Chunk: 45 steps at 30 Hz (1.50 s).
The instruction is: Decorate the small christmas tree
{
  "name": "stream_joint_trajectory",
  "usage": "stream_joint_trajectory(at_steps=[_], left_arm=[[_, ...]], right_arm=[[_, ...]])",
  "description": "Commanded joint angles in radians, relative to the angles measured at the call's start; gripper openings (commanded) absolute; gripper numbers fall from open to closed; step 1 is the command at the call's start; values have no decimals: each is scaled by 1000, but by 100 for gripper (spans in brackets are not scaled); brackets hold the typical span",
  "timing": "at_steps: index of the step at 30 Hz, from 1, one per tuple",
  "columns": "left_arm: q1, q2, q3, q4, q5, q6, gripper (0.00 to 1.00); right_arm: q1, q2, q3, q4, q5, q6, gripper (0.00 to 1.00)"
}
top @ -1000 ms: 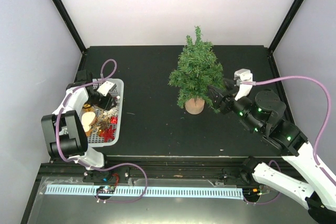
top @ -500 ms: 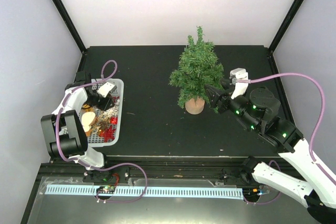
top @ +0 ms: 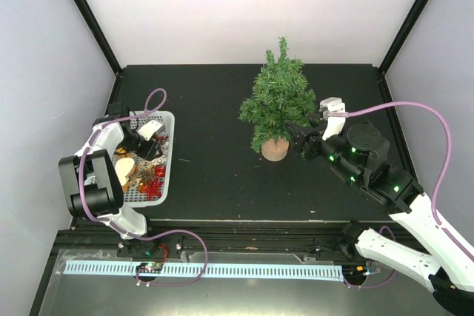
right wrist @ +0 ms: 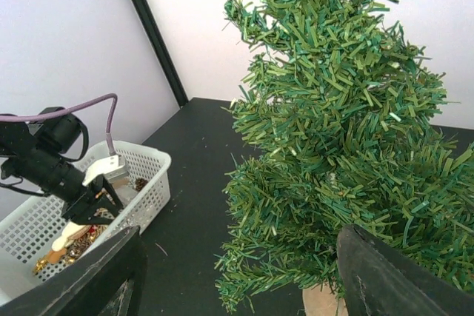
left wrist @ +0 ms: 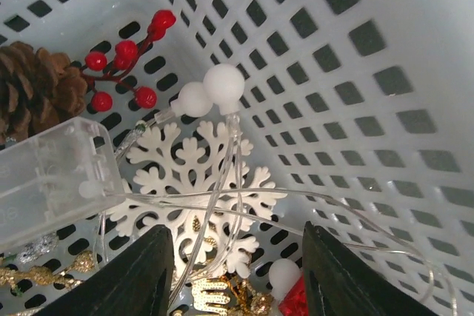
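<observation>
The small christmas tree (top: 278, 101) stands upright on its tan stump (top: 275, 150) at the middle right of the black table, with bare green branches (right wrist: 341, 131). My right gripper (top: 298, 138) is open, level with the lowest branches just right of the stump; its jaws stand wide on either side of the tree's bottom (right wrist: 237, 279). My left gripper (top: 141, 144) is down inside the white basket (top: 171, 149). It is open over a white snowflake (left wrist: 194, 175) and thin clear wires of a light string (left wrist: 211, 90), and grips nothing (left wrist: 237, 271).
The basket wall (left wrist: 355, 72) rises close on the right of the left gripper. Inside lie a clear battery box (left wrist: 52, 179), a pine cone (left wrist: 33, 94), red berries (left wrist: 126, 61), gold trinkets and red stars (top: 152, 186). Black frame posts stand at the back corners.
My right gripper has moved left, closer to the tree's lower branches. My left gripper has shifted a little inside the basket and stands open as before.
</observation>
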Motion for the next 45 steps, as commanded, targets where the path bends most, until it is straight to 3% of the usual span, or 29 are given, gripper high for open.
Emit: stream_joint_trajectory(at_steps=[1,12,20,29,31,34,39,41,45], left_arm=[[11,10,-3,3,-53,42,47],[14,3,25,-14,-64,40,2],[13,-68,128,-138,43,27,2],[13,-191,432,-361,159,5,2],[12,-219,510,-417,202,2,2],[8,-258,622,-496,278,-4,2],[-21,-287,832,-618,324,-39,2],[-29,-314,914,-664,338,-42,2],[-37,-345,1036,-723,355,-43,1]], right_arm=[[2,-1,-19,30,-11,11,71],[1,5,-27,40,-19,15,71],[2,2,-12,33,-21,18,70],[13,5,20,20,-98,6,70],[78,0,34,17,-65,-22,67],[307,-5,49,38,138,-101,67],[635,172,172,-29,453,-163,68],[695,243,200,-33,509,-161,68],[709,319,219,15,466,-106,70]])
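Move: Between and just below the left hand's open fingers, in the basket, runs the thin wire of the white-ball string, about 1 cm ahead, 1 cm left and 2 cm down. From that hand the white snowflake is some 3 cm ahead and 4 cm below; the pine cone about 8 cm ahead, 3 cm left; the clear box 5 cm ahead, 4 cm left. From the right hand, the wire is roughly 41 cm left, 10 cm ahead and far below; the tree is about 10 cm ahead, 4 cm left. Easing about 1 cm left and slightly down, the left fingers shut and pinch the wire of the white-ball string, then lift it some 35 cm out of the basket, later drifting right and back while the fingertips tilt up nearly 40 degrees. The right hand, still open and empty, waits, then sweeps about 13 cm left and 10 cm back, away from the tree, turning counter-clockwise. ##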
